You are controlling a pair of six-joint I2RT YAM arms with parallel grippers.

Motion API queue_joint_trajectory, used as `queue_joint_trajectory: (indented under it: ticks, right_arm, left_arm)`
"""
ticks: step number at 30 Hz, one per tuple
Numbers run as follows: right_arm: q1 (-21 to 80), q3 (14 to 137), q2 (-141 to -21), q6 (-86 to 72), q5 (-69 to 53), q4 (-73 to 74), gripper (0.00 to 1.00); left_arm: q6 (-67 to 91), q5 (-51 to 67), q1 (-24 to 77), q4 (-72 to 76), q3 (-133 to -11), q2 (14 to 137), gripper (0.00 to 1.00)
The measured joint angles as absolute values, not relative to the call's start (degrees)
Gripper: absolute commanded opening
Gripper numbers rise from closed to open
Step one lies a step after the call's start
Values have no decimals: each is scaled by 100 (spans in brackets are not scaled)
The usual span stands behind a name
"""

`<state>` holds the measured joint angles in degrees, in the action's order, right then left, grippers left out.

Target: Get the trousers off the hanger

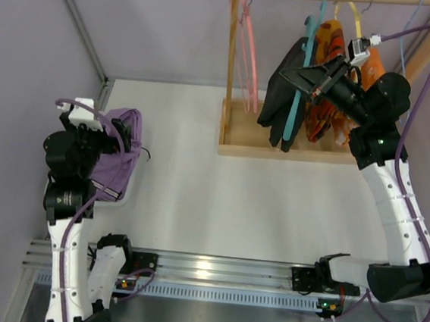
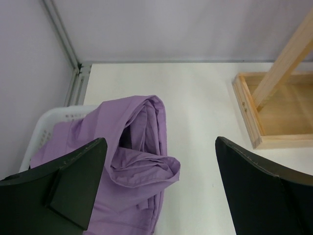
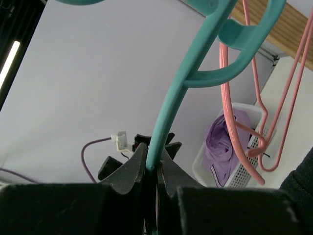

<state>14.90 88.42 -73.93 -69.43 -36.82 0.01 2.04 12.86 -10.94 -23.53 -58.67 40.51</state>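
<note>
Black trousers (image 1: 281, 91) hang over a teal hanger (image 1: 310, 41) held off the wooden rack's rail. My right gripper (image 1: 299, 81) is shut on that hanger. In the right wrist view the teal hanger's (image 3: 186, 73) lower end is pinched between the closed fingers of the right gripper (image 3: 153, 166). Far off at the left, my left gripper (image 1: 122, 133) stands wide open above a crumpled purple garment (image 1: 119, 163). In the left wrist view nothing lies between the spread fingers of the left gripper (image 2: 160, 142), and the purple garment (image 2: 132, 147) sits just below them.
The purple garment spills over a white perforated basket (image 2: 46, 122) at the left wall. The wooden rack (image 1: 231, 71) also carries pink hangers (image 1: 248, 50) and an orange patterned garment (image 1: 338, 66) on a yellow hanger. Its tray base (image 2: 249, 112) lies at the back right.
</note>
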Motion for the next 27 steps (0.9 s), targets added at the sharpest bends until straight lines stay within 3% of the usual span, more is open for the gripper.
queue_joint_trajectory:
  ticks: [6,17,24,27]
  right_arm:
    - [1398,8088,-6593,-6923,-3841,71,0]
    - [1332,7271,-5369,-6906,-4134,585,0]
    - [1330,7089,-5214,-6816,-4265,738,0]
    - [1328,7087,-5210,-6816,-4300,777,0]
  left_arm:
    - [-672,2408,-1094,-1968,-5205,3430,99]
    - [-2438,3669,-873,-1708,-4978,3747,98]
    - [-3028,2495,2010,-1376,-5599,5319,98]
    - [-2971,1951,2947,-1070,-5666,5701,89]
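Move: The black trousers hang on the teal hanger already gripped by the right hand, about 3 cm left, 4 cm ahead and 10 cm below that hand; the patterned orange garment is roughly 6 cm ahead, 5 cm right and 7 cm lower. From the left hand, the trousers lie some 39 cm right, 8 cm ahead and 6 cm higher. The pink hangers are about 29 cm right, 9 cm ahead and 14 cm above it. Open left hand sweeps about 22 cm right towards the trousers while right draws their teal hanger back 10 cm. ##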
